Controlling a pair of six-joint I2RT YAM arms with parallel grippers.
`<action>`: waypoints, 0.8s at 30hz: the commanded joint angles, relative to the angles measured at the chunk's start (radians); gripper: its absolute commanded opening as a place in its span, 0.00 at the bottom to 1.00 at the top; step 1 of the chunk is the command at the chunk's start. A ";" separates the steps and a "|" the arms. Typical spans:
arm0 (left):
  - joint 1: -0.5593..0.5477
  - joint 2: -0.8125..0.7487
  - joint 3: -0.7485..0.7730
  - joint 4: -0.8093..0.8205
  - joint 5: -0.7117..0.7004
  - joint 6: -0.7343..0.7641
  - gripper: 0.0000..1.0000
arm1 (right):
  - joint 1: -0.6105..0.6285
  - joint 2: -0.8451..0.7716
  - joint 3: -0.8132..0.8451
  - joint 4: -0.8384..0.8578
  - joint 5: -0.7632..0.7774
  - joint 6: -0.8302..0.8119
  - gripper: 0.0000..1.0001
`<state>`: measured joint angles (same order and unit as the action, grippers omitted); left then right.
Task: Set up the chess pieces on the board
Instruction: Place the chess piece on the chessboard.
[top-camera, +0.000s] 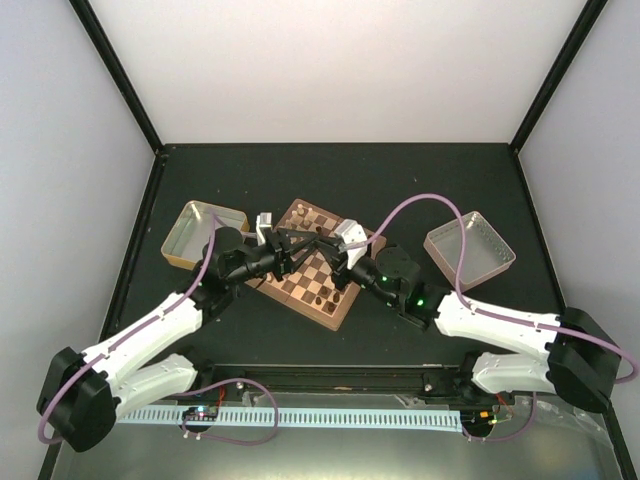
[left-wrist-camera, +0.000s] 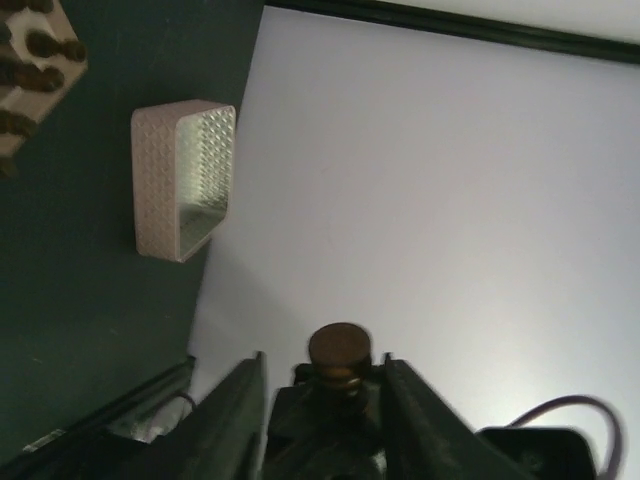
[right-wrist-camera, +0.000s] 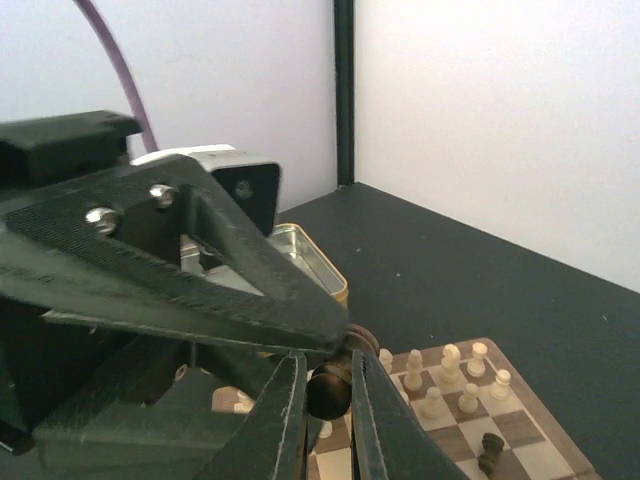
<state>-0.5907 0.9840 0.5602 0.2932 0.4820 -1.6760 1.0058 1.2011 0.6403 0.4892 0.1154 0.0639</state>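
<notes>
Both grippers meet above the board (top-camera: 318, 276), which is in the middle of the table. My right gripper (right-wrist-camera: 330, 375) is shut on a dark brown chess piece (right-wrist-camera: 328, 395), held sideways with its round base pointing away. In the left wrist view that base (left-wrist-camera: 340, 345) shows between the fingers of my left gripper (left-wrist-camera: 325, 385), which stand apart with a gap on each side. Several cream chess pieces (right-wrist-camera: 450, 370) stand in rows at the board's far end, and one dark piece (right-wrist-camera: 490, 452) lies on its side. More dark pieces stand at the board's other end (left-wrist-camera: 40, 60).
A gold tin (top-camera: 200, 232) sits left of the board, close behind my left gripper (top-camera: 303, 241). A pink tray (top-camera: 470, 245) sits to the right. White walls enclose the dark table on three sides.
</notes>
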 joint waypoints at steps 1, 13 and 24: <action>-0.014 -0.048 0.055 -0.127 0.023 0.126 0.44 | -0.002 -0.042 0.059 -0.093 0.113 0.080 0.01; 0.002 -0.302 0.074 -0.498 -0.418 0.654 0.68 | -0.045 0.079 0.372 -0.866 0.046 0.263 0.01; 0.004 -0.487 0.171 -0.783 -0.552 1.163 0.79 | -0.064 0.442 0.640 -1.194 0.017 0.290 0.04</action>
<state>-0.5900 0.5156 0.6678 -0.3305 0.0059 -0.7437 0.9463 1.5661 1.2072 -0.5419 0.1387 0.3321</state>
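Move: The right hand has the dark chess piece pinched some 15 cm above the board. The free squares on the dark side lie roughly 2 cm ahead of this hand and 3 cm to its right. The dark piece lying down is about 11 cm ahead, 1 cm left; the row of light pieces is around 9 cm ahead and 9 cm left. From the left hand, those squares are about 2 cm ahead and 4 cm right. Easing forward about 3 cm with a slight lift first, the right hand then drops some 11 cm towards the dark side of the board, tipping its fingers steeply down from nearly level and keeping its pinch on the dark piece. Meanwhile the left hand, its fingers already loosened, opens them wide and withdraws to the left past the light pieces, rising late, as it rolls and swings its fingers forward. ##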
